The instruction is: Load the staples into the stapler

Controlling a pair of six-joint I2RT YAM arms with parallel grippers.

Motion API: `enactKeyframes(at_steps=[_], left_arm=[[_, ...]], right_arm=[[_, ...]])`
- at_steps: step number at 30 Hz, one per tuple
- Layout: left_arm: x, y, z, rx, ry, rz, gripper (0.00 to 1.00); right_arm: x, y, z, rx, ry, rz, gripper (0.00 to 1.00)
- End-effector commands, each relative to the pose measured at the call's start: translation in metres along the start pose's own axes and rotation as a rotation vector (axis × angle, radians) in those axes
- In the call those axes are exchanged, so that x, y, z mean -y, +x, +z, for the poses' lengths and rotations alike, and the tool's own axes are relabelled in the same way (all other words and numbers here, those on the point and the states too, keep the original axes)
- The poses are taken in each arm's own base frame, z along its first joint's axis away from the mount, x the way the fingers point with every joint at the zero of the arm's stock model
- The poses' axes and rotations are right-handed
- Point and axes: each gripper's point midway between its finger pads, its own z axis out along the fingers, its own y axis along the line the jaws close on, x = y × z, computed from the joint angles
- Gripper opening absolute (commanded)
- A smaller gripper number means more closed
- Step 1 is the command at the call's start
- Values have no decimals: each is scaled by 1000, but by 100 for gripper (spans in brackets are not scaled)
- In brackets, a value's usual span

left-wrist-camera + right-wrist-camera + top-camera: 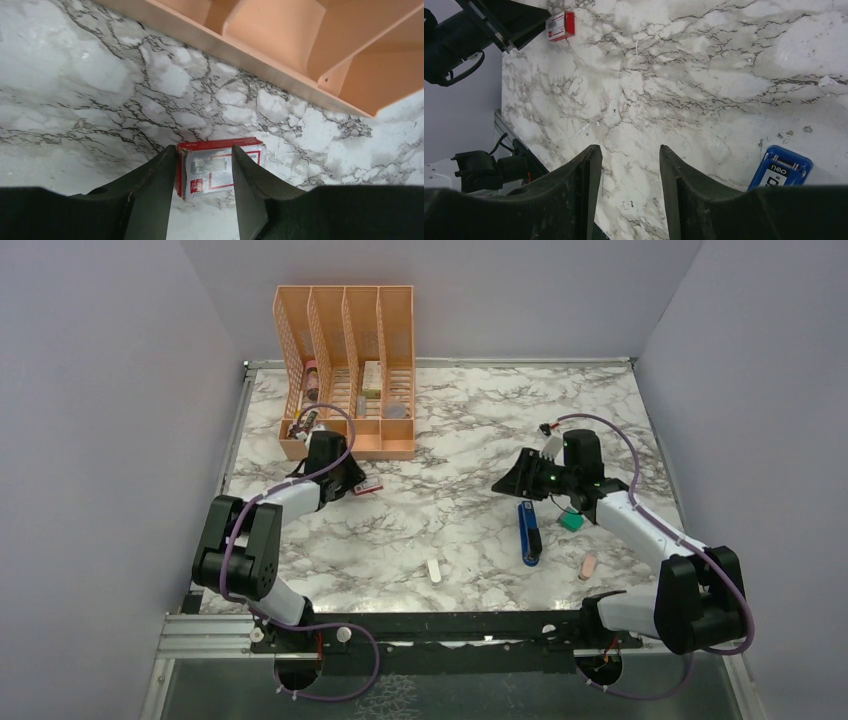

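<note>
The staples are a small red box with a white label, lying flat on the marble just in front of the orange organizer. My left gripper hangs right over the box, open; one finger stands by its left end and the other crosses in front of its label. In the top view the staples show at the tips of the left gripper. The blue stapler lies mid-right on the table. My right gripper is open above bare marble, left of and beyond the stapler, holding nothing.
An orange slotted desk organizer stands at the back left, close behind the left gripper. A teal block and a pink eraser lie right of the stapler. A small white piece lies near the front middle.
</note>
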Motion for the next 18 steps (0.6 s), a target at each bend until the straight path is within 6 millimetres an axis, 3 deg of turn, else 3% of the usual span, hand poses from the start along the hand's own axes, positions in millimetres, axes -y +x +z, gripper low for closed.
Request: enactKeyframes(at_steps=[1, 11, 15, 18], left_arm=[[14, 16, -1, -43, 69, 60, 45], [52, 46, 6, -118, 167, 221, 44], [62, 46, 8, -111, 172, 245, 45], [59, 40, 8, -80, 136, 196, 49]], right_arm=[[-7, -6, 1, 15, -22, -40, 50], [-5, -4, 12, 14, 15, -77, 48], [-3, -3, 28, -4, 40, -93, 48], [-15, -5, 47, -23, 44, -120, 55]])
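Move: Between and just under the left hand's half-open fingers lies the staple box, its middle about 2 cm right of the hand point, 1 cm back and 1 cm down, its left end at the left finger. The tray's front edge runs some 6 cm ahead, its middle 4 cm left; the white eraser lies 18 cm right and 20 cm back. From the right hand, the box is roughly 32 cm left, 7 cm ahead and 10 cm below, the stapler 5 cm right and 5 cm back. Sweeping right along the table in front of the tray, the left hand goes on pushing the staple box by its left end with the left finger, about 7 cm towards the right hand's side, turning some 15 degrees clockwise with its fingers still half open. The right hand, free and half open, only late eases about 2 cm left and down towards the box. ##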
